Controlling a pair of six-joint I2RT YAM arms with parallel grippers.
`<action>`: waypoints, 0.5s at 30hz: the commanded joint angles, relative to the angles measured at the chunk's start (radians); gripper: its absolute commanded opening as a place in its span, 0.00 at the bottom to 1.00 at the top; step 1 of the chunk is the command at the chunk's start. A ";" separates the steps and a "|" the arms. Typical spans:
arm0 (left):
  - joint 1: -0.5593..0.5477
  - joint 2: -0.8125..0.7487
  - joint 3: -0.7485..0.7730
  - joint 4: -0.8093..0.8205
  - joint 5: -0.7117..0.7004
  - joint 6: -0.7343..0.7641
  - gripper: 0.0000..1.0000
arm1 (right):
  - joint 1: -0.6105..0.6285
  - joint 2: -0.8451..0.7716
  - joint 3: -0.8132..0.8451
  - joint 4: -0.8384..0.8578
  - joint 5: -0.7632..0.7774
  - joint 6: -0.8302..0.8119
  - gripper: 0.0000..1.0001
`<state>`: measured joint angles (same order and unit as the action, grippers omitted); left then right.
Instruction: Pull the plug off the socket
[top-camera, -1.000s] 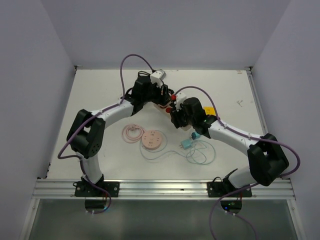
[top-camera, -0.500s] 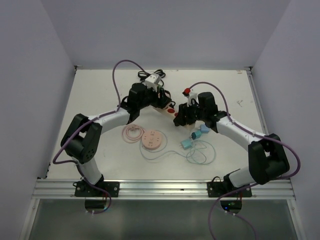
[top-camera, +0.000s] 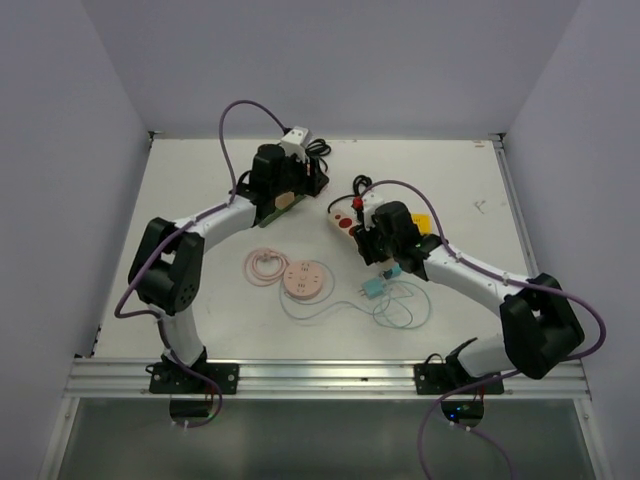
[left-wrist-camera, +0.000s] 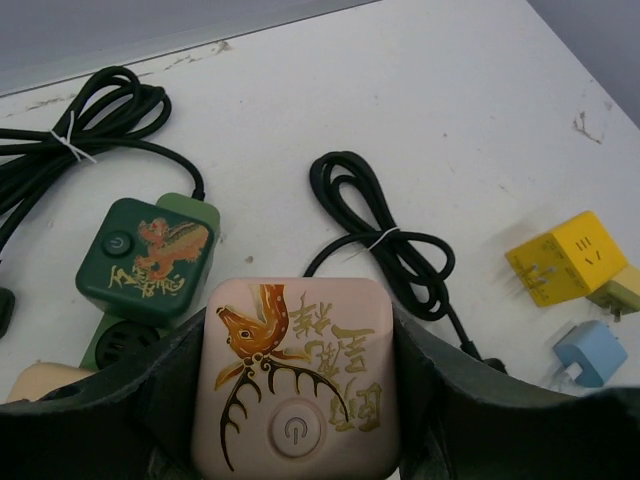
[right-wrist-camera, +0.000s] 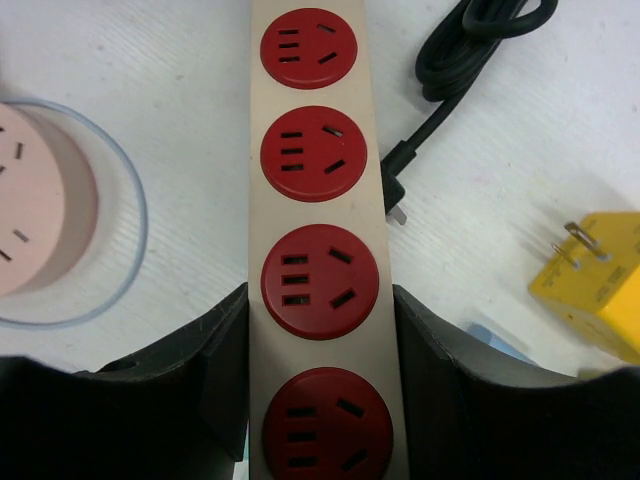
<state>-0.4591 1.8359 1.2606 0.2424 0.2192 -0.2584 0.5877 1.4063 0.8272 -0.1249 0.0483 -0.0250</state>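
Note:
My left gripper (left-wrist-camera: 300, 338) is shut on a pink cube plug (left-wrist-camera: 297, 375) with a gold deer print and a power button. In the top view this gripper (top-camera: 288, 195) is at the back, left of centre. My right gripper (right-wrist-camera: 318, 300) is shut on a beige power strip (right-wrist-camera: 315, 190) with several red sockets, all those in view empty. In the top view the strip (top-camera: 345, 213) lies to the left of the right gripper (top-camera: 368, 232), well apart from the pink cube. A loose black plug (right-wrist-camera: 395, 195) lies beside the strip.
A green cube socket (left-wrist-camera: 150, 255) and coiled black cords (left-wrist-camera: 385, 235) lie near the left gripper. A yellow cube adapter (right-wrist-camera: 600, 280) and a blue adapter (left-wrist-camera: 590, 352) are to the right. A round pink socket (top-camera: 303, 279) and a teal plug (top-camera: 373, 288) lie nearer the front.
The two grippers were close together at the centre back and have drawn apart. The left one moved back and left with the pink cube; the right one keeps the strip.

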 joint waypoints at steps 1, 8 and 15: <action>0.010 -0.004 0.030 -0.005 -0.024 0.036 0.00 | -0.012 -0.020 0.019 -0.016 0.081 0.017 0.00; 0.010 -0.061 -0.071 0.044 0.045 -0.011 0.00 | -0.133 0.060 0.105 -0.002 0.005 0.200 0.00; -0.027 -0.041 -0.153 0.077 0.144 -0.065 0.02 | -0.210 0.247 0.306 -0.021 0.058 0.270 0.00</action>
<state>-0.4591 1.8225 1.1183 0.2390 0.2947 -0.2890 0.3904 1.6070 1.0283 -0.1730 0.0582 0.1844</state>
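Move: The left hand, holding the pink plug, has open table about 5 cm back and 16 below; from it, the green plug is roughly 10 cm ahead, 4 left and 13 below, and the round socket 16 back, 4 left. The right hand, holding the beige strip, has open table some 16 cm ahead, 12 right and 9 below; the yellow box is about 8 ahead and 11 right of it, the blue cube 2 ahead and 10 right. Right hand swings the beige strip forward-right about 8 cm, turning clockwise, while the left lowers and draws back the plug. ##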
